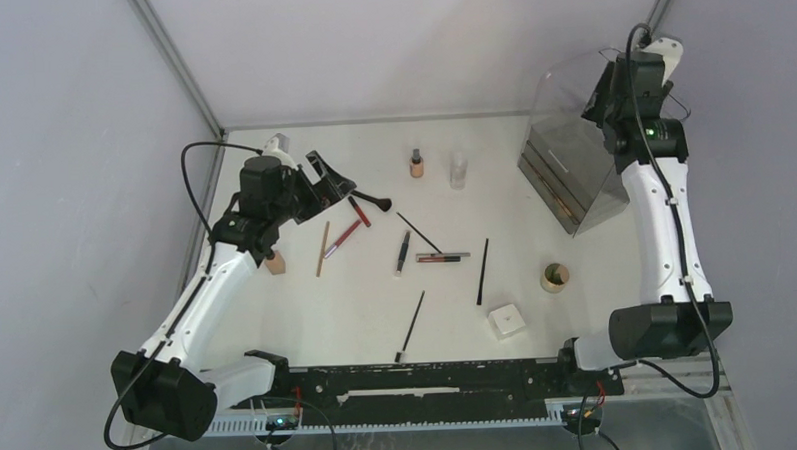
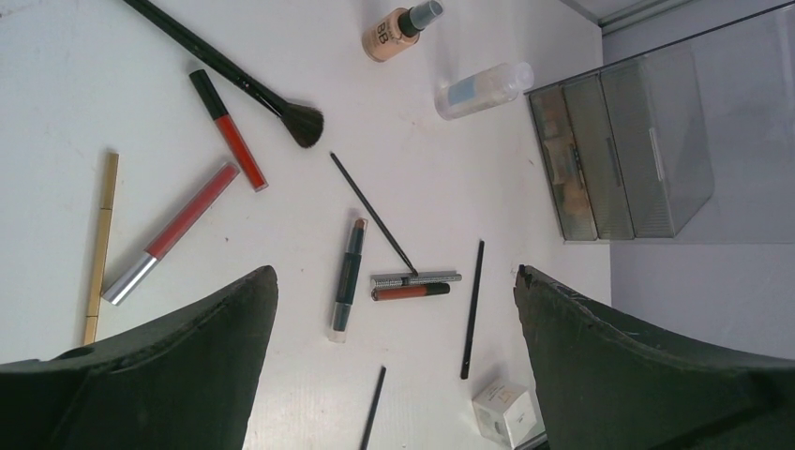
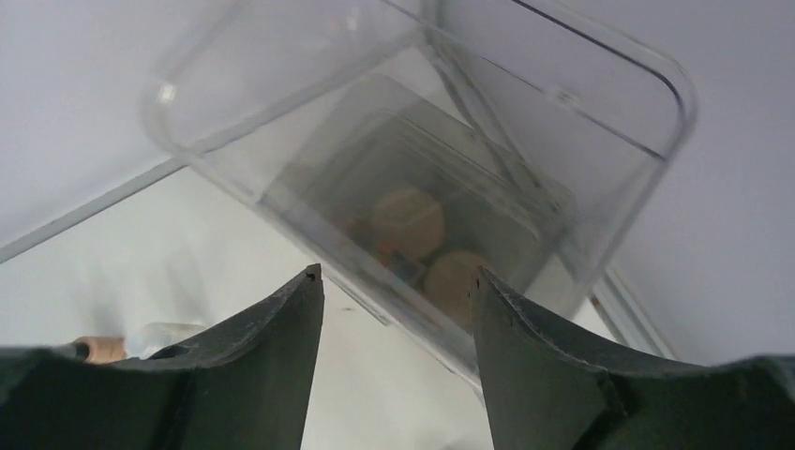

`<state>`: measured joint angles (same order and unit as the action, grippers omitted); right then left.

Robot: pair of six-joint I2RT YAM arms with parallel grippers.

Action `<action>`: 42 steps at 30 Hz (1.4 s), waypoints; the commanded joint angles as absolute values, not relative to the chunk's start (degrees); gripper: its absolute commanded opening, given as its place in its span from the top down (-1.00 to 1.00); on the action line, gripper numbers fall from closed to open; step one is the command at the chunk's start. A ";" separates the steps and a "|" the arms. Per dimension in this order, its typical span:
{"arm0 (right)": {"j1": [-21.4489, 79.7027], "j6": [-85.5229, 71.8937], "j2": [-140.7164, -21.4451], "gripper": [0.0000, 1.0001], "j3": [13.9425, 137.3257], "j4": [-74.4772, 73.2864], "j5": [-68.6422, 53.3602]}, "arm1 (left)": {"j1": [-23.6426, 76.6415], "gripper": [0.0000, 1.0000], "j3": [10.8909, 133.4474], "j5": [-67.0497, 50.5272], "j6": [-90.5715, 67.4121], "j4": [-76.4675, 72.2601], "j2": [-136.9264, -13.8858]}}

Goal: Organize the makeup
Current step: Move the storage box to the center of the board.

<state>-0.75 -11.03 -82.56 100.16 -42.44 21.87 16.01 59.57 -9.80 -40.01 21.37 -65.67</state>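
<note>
The makeup lies scattered on the white table: a black fan brush point(image 1: 374, 199), red lip sticks point(image 1: 342, 237), a gold pencil point(image 1: 322, 249), a tan dark-capped bottle point(image 1: 416, 164), black pencils point(image 1: 482, 271), a white box point(image 1: 506, 320) and a round tan open cup. My left gripper point(image 1: 323, 178) hovers open at the back left, above the table with nothing between its fingers point(image 2: 225, 347). My right gripper point(image 3: 398, 272) is open and empty above the clear bin point(image 3: 562, 94), where two tan puffs point(image 3: 408, 220) lie inside.
The clear bin point(image 1: 572, 159) with its drawers stands at the back right against the wall. A clear bottle point(image 1: 459, 170) stands beside the tan one. A small tan item point(image 1: 275, 262) sits under the left arm. A black rail point(image 1: 420, 379) runs along the near edge.
</note>
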 commanded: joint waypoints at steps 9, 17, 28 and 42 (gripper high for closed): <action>-16.08 -22.41 -75.83 -0.20 93.99 -48.65 15.13 | 16.25 -1.00 57.33 -12.03 -38.76 17.70 -64.46; -19.47 -23.09 -75.96 -0.04 91.13 -48.51 8.01 | 16.25 -1.00 57.48 -12.83 -38.06 17.07 -65.13; -19.90 -22.62 -74.47 0.40 89.17 -48.50 6.44 | 16.23 -1.00 55.75 -12.58 -37.13 16.70 -64.48; -19.28 -20.70 -71.98 1.00 90.20 -50.63 -4.42 | 16.21 -1.00 55.33 -12.24 -37.69 15.12 -65.46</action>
<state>-20.12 -22.98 -74.76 89.17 -46.46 3.49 16.01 56.01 -12.19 -38.54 17.67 -65.69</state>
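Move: The storage box stands under the right hand: its middle about 4 cm ahead, 3 cm to the right and 20 cm below, and the rim of its near side some 6 cm back, 6 cm right and 5 cm below. The clear bottle is about 27 cm left and 3 cm ahead, the small round jar 20 cm back and 8 cm left, both some 34 cm below. From the left hand the box's middle lies roughly 52 cm right, 10 cm ahead and 9 cm lower. Swing the right gripper, still partly open, about 8 cm right and 6 cm back to the near side of the storage box, sinking some 5 cm and yawing clockwise on the way. Ease it a couple of centimetres back left, roll its left side up about 20 degrees, then shut the fingers so they pinch the clear wall's rim. ##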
